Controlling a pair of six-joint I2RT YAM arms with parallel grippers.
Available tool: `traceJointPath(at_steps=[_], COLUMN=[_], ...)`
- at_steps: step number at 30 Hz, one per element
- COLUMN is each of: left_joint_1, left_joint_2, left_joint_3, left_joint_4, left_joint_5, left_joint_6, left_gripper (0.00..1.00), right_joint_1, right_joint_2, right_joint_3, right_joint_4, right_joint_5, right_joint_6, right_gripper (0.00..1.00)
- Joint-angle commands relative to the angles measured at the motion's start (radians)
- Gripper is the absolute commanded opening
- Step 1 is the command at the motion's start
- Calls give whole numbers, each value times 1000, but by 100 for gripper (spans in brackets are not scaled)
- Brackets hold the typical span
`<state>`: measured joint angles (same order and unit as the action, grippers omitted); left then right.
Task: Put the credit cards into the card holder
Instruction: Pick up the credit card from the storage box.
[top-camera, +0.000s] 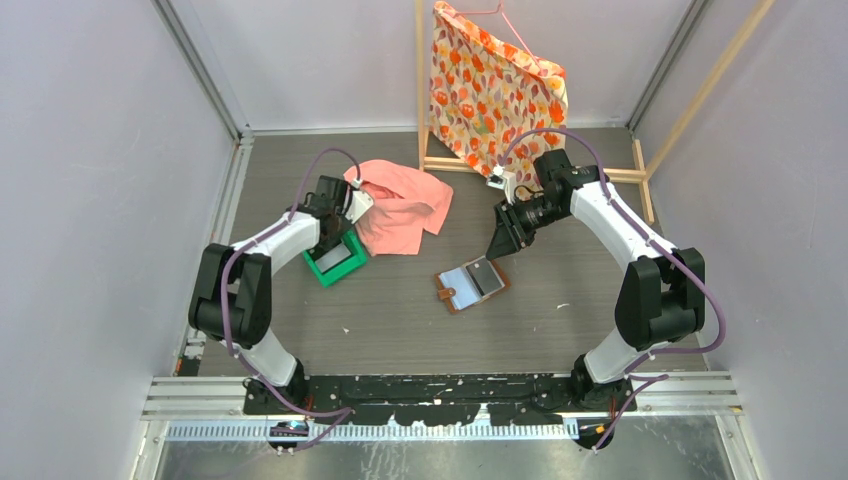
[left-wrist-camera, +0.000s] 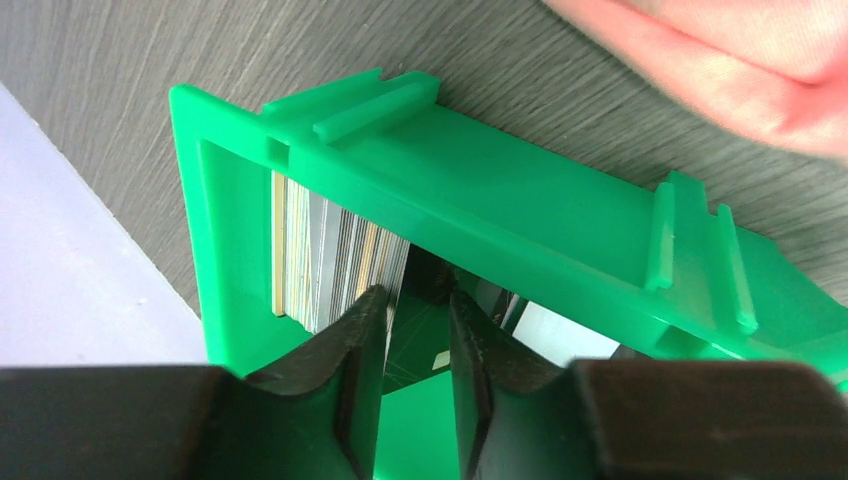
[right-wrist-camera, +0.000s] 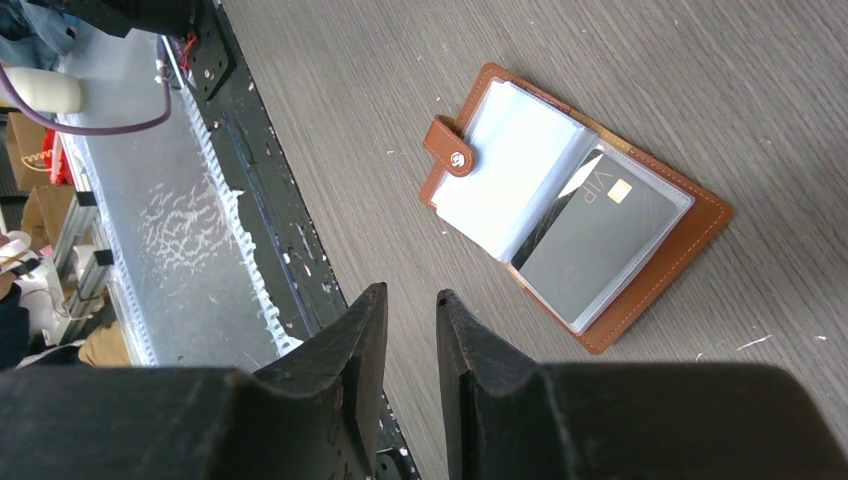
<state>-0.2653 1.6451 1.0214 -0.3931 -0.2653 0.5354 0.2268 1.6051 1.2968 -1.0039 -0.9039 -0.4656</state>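
The card holder (top-camera: 470, 285) is a brown wallet lying open at mid-table. In the right wrist view (right-wrist-camera: 480, 95) its pale pockets show, with a grey card (right-wrist-camera: 590, 245) in the right one. Several more credit cards (left-wrist-camera: 325, 260) stand on edge in a green tray (top-camera: 322, 270). My left gripper (left-wrist-camera: 418, 300) reaches into the tray (left-wrist-camera: 500, 190) with its jaws a little apart. Its left finger (left-wrist-camera: 365, 330) rests against the end card of the stack, and I see nothing gripped. My right gripper (right-wrist-camera: 408, 298) hovers just behind the wallet, jaws slightly apart and empty; it also shows in the top view (top-camera: 497, 245).
A pink cloth (top-camera: 405, 205) lies right behind the tray and shows in the left wrist view (left-wrist-camera: 740, 60). A floral cloth (top-camera: 490, 85) hangs on a wooden frame (top-camera: 640, 172) at the back. The arms' black mounting rail (top-camera: 440, 395) runs along the near edge.
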Motion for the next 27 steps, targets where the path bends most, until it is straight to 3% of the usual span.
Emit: traceJointPath(at_steps=[1, 8, 11, 27], left_joint_1=[4, 4, 4, 9], left_joint_2=[-7, -43, -50, -101], left_joint_3=[-4, -12, -11, 5], left_joint_4=[7, 7, -1, -70], left_joint_5=[-5, -1, 10, 34], left_joint_6=[4, 8, 8, -5], left_gripper=[27, 12, 1, 0], right_joint_1=[-4, -4, -3, -3], right_joint_2=[-32, -32, -32, -31], right_joint_3=[13, 12, 11, 11], right_joint_4=[-7, -7, -7, -9], right_joint_5=[-27, -27, -27, -30], right_joint_6=[-15, -15, -15, -16], right_gripper=[30, 30, 30, 30])
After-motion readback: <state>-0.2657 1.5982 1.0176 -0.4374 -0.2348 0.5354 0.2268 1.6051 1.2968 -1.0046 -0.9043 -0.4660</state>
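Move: The left fingers already reach into the green storage box, with the credit card about level with them and some 2 cm below. The card stack stands roughly 2 cm ahead and 3 cm left of this hand; a pale card lies about 3 cm back and 3 cm right. The coral cloth lies some 8 cm ahead and 16 cm right. From the right hand, the credit card is about 10 cm ahead, 37 cm left and 12 cm down. The left fingers shut on a thin card edge in the box, rising about 1 cm, then easing back. ##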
